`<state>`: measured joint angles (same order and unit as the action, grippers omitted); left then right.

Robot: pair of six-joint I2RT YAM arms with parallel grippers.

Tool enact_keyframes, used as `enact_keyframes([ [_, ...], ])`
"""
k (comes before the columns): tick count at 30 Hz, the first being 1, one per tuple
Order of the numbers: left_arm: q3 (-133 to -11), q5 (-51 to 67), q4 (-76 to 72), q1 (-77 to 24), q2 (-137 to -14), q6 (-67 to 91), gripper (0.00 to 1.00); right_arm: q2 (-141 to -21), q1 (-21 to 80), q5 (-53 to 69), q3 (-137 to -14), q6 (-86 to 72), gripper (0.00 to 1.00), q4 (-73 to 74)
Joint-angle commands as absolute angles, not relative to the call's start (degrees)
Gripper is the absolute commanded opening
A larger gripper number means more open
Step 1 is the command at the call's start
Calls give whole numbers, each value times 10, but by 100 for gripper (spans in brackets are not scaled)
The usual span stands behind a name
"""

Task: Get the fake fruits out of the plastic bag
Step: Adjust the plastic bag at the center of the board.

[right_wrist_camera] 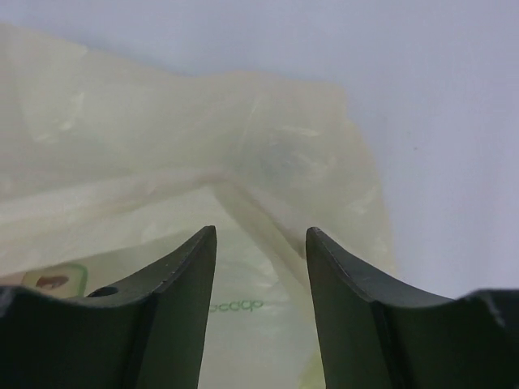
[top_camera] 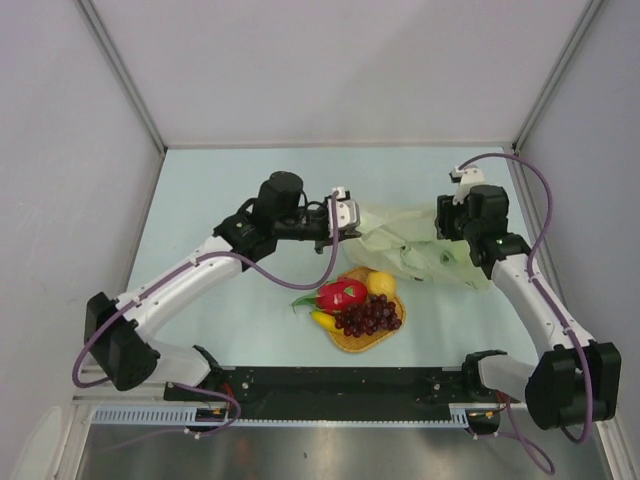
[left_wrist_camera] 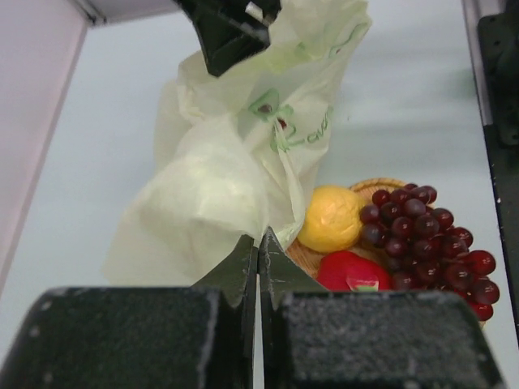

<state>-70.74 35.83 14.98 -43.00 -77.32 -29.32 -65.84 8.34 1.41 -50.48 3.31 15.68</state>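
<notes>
The pale plastic bag (top_camera: 415, 243) lies crumpled behind the fruits, its left end lifted. My left gripper (top_camera: 341, 216) is shut on that end, pinching the film at its fingertips (left_wrist_camera: 258, 243). My right gripper (top_camera: 452, 226) hangs over the bag's right part, jaws open with nothing between them. The fake fruits rest outside the bag on a round woven mat (top_camera: 352, 341): the dragon fruit (top_camera: 342, 294), lemon (top_camera: 380, 283), grape bunch (top_camera: 371, 315) and banana (top_camera: 322, 320). The left wrist view shows the lemon (left_wrist_camera: 331, 219), grapes (left_wrist_camera: 422, 235) and dragon fruit (left_wrist_camera: 353, 271) beside the bag (left_wrist_camera: 219, 178).
Grey walls close in the pale table (top_camera: 230, 190) on the left, back and right. The black base rail (top_camera: 340, 382) runs along the near edge, just in front of the mat. Purple cables loop off both arms.
</notes>
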Motion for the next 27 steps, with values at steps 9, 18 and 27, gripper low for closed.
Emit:
enact_keyframes([
  [9,-723,360,151,-427,-817,-185,0,-558,181,32,-497,133,53,160],
  [18,-734,381,154,-428,-787,-200,0,-640,194,61,-488,178,23,178],
  [27,-745,387,156,-427,-787,-201,0,-799,147,104,-488,223,8,125],
])
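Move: Just to the right hand's left and below its half-open fingers lies the plastic bag, its middle about 6 cm left, some 3 cm back and 13 cm down. From that hand the yellow fruit is roughly 12 cm back and 16 cm left, the grapes about 18 cm back and 19 cm left. For the left hand, shut on the bag's raised corner, the bag's middle is some 18 cm right, 8 cm ahead and 22 cm down. Swinging left and a little back over the bag, the right hand first rises about 5 cm, then sinks some 10 cm into the bag's folds, turning about 25 degrees counter-clockwise while its fingers go from half open to nearly shut. The left hand keeps its pinch on the corner, dipping and then coming most of the way back up as its wrist tilts slightly. ##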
